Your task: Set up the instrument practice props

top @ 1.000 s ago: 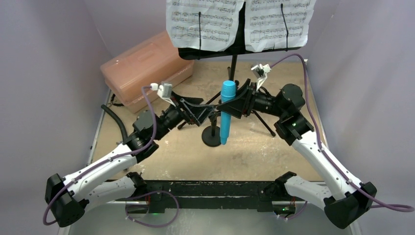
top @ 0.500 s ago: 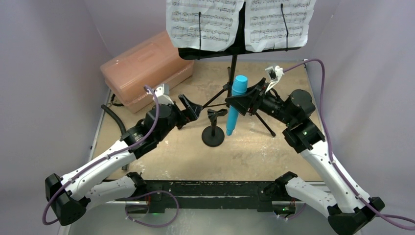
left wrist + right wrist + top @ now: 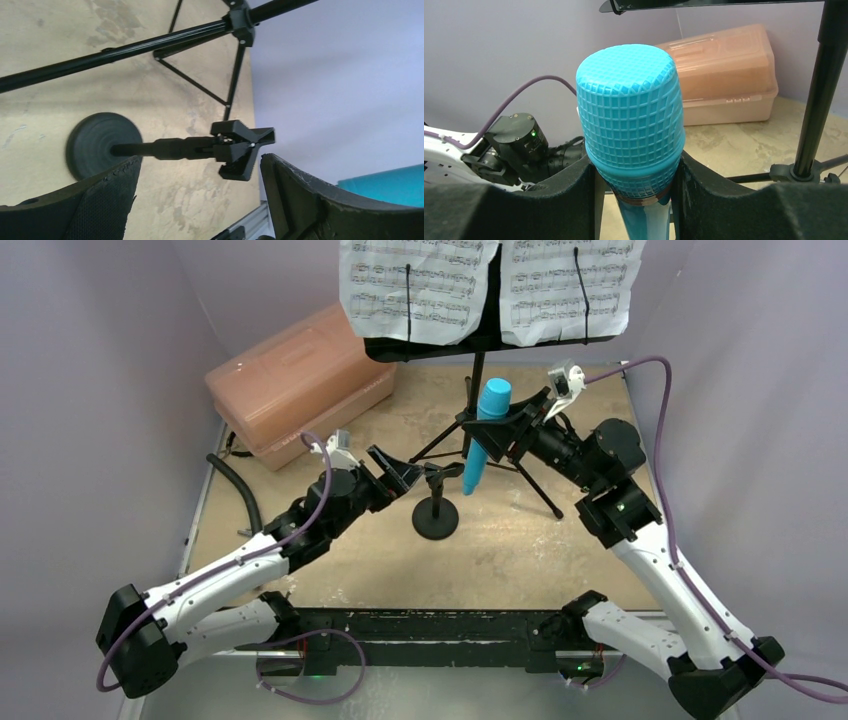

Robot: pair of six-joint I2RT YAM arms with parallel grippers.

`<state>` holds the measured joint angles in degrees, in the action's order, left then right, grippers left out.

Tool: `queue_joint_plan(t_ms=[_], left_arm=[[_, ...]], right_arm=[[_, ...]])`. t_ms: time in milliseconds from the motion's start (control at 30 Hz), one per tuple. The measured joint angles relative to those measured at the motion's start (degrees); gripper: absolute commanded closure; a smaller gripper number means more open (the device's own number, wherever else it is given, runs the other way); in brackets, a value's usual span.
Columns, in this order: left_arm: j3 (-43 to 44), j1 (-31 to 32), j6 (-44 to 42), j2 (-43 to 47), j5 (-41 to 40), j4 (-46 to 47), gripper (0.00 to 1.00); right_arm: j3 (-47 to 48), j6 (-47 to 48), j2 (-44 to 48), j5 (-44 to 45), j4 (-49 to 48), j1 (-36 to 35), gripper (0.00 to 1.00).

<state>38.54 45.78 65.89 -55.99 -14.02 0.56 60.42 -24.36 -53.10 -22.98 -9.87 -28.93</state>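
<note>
The black tripod music stand [image 3: 476, 358] stands at the back and holds two white sheet-music pages [image 3: 418, 285]. The small black mic stand [image 3: 436, 518] stands on its round base mid-table; its clip [image 3: 242, 147] shows in the left wrist view. My left gripper [image 3: 405, 472] is open, its jaws just left of the mic stand's top without touching it. My right gripper [image 3: 497, 432] is shut on the cyan-blue microphone [image 3: 484, 435], head up, held in the air just right of the mic stand; it also shows in the right wrist view [image 3: 634, 135].
A pink translucent plastic box [image 3: 300, 380] sits at the back left. The tripod's legs [image 3: 540, 490] spread over the table behind and right of the mic stand. A black hose [image 3: 235, 485] lies at the left edge. Purple-grey walls enclose the table.
My right gripper has lifted the microphone up and to the right, away from the mic stand. My left gripper drew back from the stand, then moved in toward its top.
</note>
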Motion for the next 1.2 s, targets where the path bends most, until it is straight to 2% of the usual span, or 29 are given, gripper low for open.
queue_joint_plan(t_ms=[233, 467, 733, 800, 900, 1200], left_arm=[[-1.0, 0.0, 1.5, -4.3, 3.9, 11.2, 0.14], [-1.4, 0.0, 1.9, -9.7, 5.7, 20.2, 0.29], [-4.2, -0.1, 6.6, -15.7, 7.3, 29.3, 0.37], [-4.7, -0.3, 8.0, -17.2, 8.3, 32.3, 0.43], [-4.7, -0.3, 8.6, -18.4, 9.2, 35.2, 0.58], [-5.4, -0.4, 12.4, -18.8, 9.6, 37.8, 0.85]], right_arm=[[0.1, 0.0, -0.5, 0.2, -1.2, 0.0, 1.00], [0.1, 0.0, -0.5, 1.0, -1.1, 0.0, 1.00], [0.1, -0.1, 0.0, 1.0, -0.7, 0.0, 1.00], [0.1, -0.1, 0.4, 1.1, -0.5, 0.0, 1.00], [0.1, -0.1, 1.0, 1.3, -0.2, 0.0, 1.00], [0.0, -0.2, 2.3, 2.2, 1.2, 0.0, 1.00]])
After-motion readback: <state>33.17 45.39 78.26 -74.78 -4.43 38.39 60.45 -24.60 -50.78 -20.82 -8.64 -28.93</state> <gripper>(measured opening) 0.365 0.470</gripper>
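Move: The mic stand's clip is about 6 cm to the left hand's right and 2 cm ahead, roughly level with its open fingers. The blue microphone, held in the right hand, is some 10 cm to the left hand's right, 1 cm back and 17 cm above. The music stand's tripod hub lies about 17 cm ahead, 12 cm right and 5 cm lower. From the right hand, the clip is some 5 cm left, 2 cm ahead and 22 cm below. Bring the left gripper about 7 cm to the right and slightly forward, onto the mic stand's clip, at nearly the same height, rolling the wrist some 20 degrees so that the hand's left side drops. Close the fingers from wide to about a third open and pinch the clip. Keep the right hand's grip on the microphone, near enough in place. ##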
